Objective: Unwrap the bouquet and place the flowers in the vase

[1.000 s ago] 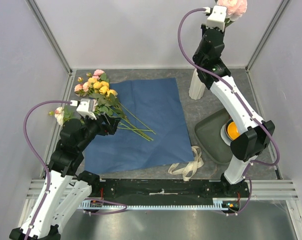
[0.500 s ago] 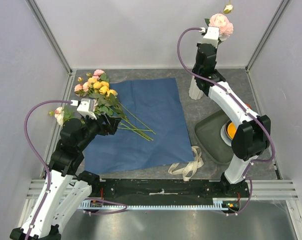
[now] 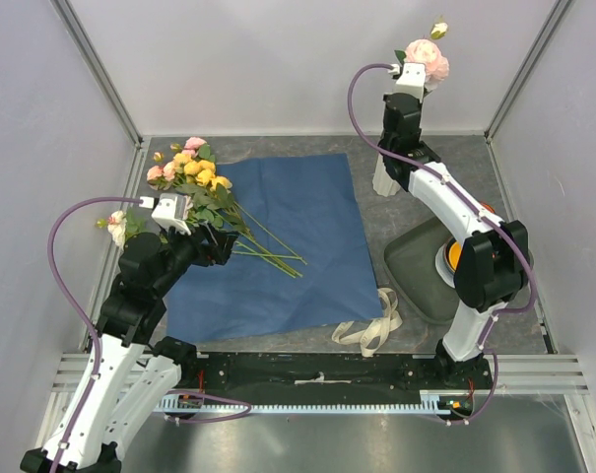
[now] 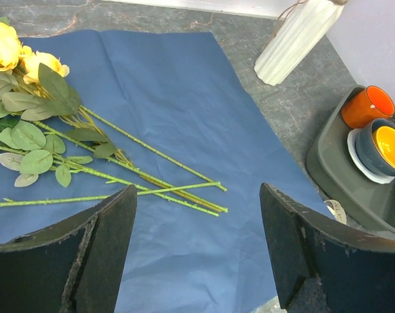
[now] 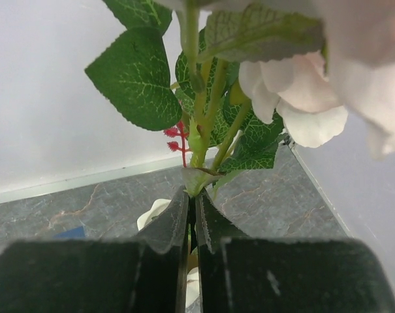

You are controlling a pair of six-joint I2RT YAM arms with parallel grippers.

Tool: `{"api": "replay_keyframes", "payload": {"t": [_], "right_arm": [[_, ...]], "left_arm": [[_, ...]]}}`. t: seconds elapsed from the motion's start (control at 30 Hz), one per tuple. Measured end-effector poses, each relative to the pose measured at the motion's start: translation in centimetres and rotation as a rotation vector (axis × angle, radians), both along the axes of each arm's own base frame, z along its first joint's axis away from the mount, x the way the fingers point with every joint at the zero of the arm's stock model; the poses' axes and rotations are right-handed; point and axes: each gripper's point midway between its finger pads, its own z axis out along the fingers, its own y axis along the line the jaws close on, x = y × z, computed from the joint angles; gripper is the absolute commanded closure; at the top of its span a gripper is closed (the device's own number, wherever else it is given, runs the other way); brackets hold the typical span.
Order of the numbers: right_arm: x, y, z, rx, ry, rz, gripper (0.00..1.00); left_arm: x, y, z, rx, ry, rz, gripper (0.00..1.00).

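My right gripper (image 3: 414,75) reaches up at the back right, shut on the green stem of a pink rose (image 3: 428,57); in the right wrist view the fingers (image 5: 192,195) pinch the stem with only a thin gap. Directly below stands the white ribbed vase (image 3: 385,175), its rim (image 5: 150,212) showing behind the fingers. The other flowers (image 3: 192,173), yellow and pink, lie on the flat blue paper (image 3: 298,246) with stems (image 4: 151,179) pointing right. Above the paper's left edge my left gripper (image 3: 215,242) hangs open and holds nothing (image 4: 197,190).
A dark grey tray (image 3: 412,266) with an orange cup (image 3: 458,258) sits to the right of the paper. The cream ribbon (image 3: 376,322) lies loose near the front edge. One pale rose (image 3: 116,225) lies by the left wall.
The right arm has brought the pink rose down and slightly left, over the vase. The left arm and the flowers on the paper have stayed put.
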Motion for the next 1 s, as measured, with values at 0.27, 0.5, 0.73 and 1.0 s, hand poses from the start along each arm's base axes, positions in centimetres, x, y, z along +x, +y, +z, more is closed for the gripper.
{"api": "replay_keyframes", "payload": {"t": [0.27, 0.5, 0.73, 1.0], "right_arm": [[0.3, 0.0, -0.8, 0.017, 0.016, 0.009, 0.59], [0.0, 0.2, -1.7, 0.028, 0.095, 0.016, 0.15], [-2.2, -0.1, -1.9, 0.081, 0.192, 0.005, 0.02], [-10.1, -0.3, 0.3, 0.18, 0.211, 0.076, 0.02]], "left_arm": [[0.2, 0.2, 0.1, -0.001, -0.002, 0.01, 0.16], [0.4, 0.3, -0.2, -0.002, 0.008, 0.01, 0.14], [0.9, 0.4, -0.9, 0.004, 0.037, 0.016, 0.14], [1.8, 0.3, -2.3, 0.009, 0.096, 0.012, 0.19]]}}
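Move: The right hand still holds the pink rose stem above the vase, whose middle lies straight below, some 19 cm down. The grey tray is about 22 cm back and 17 cm right of that hand, the orange mug 11 cm back and 20 cm right, the blue wrap's middle 15 cm back and 32 cm left. From the left hand the vase is roughly 31 cm ahead and 38 cm right. Right hand sinks about 2 cm, opens wide to free the rose stem, then backs some 10 cm from the vase. ##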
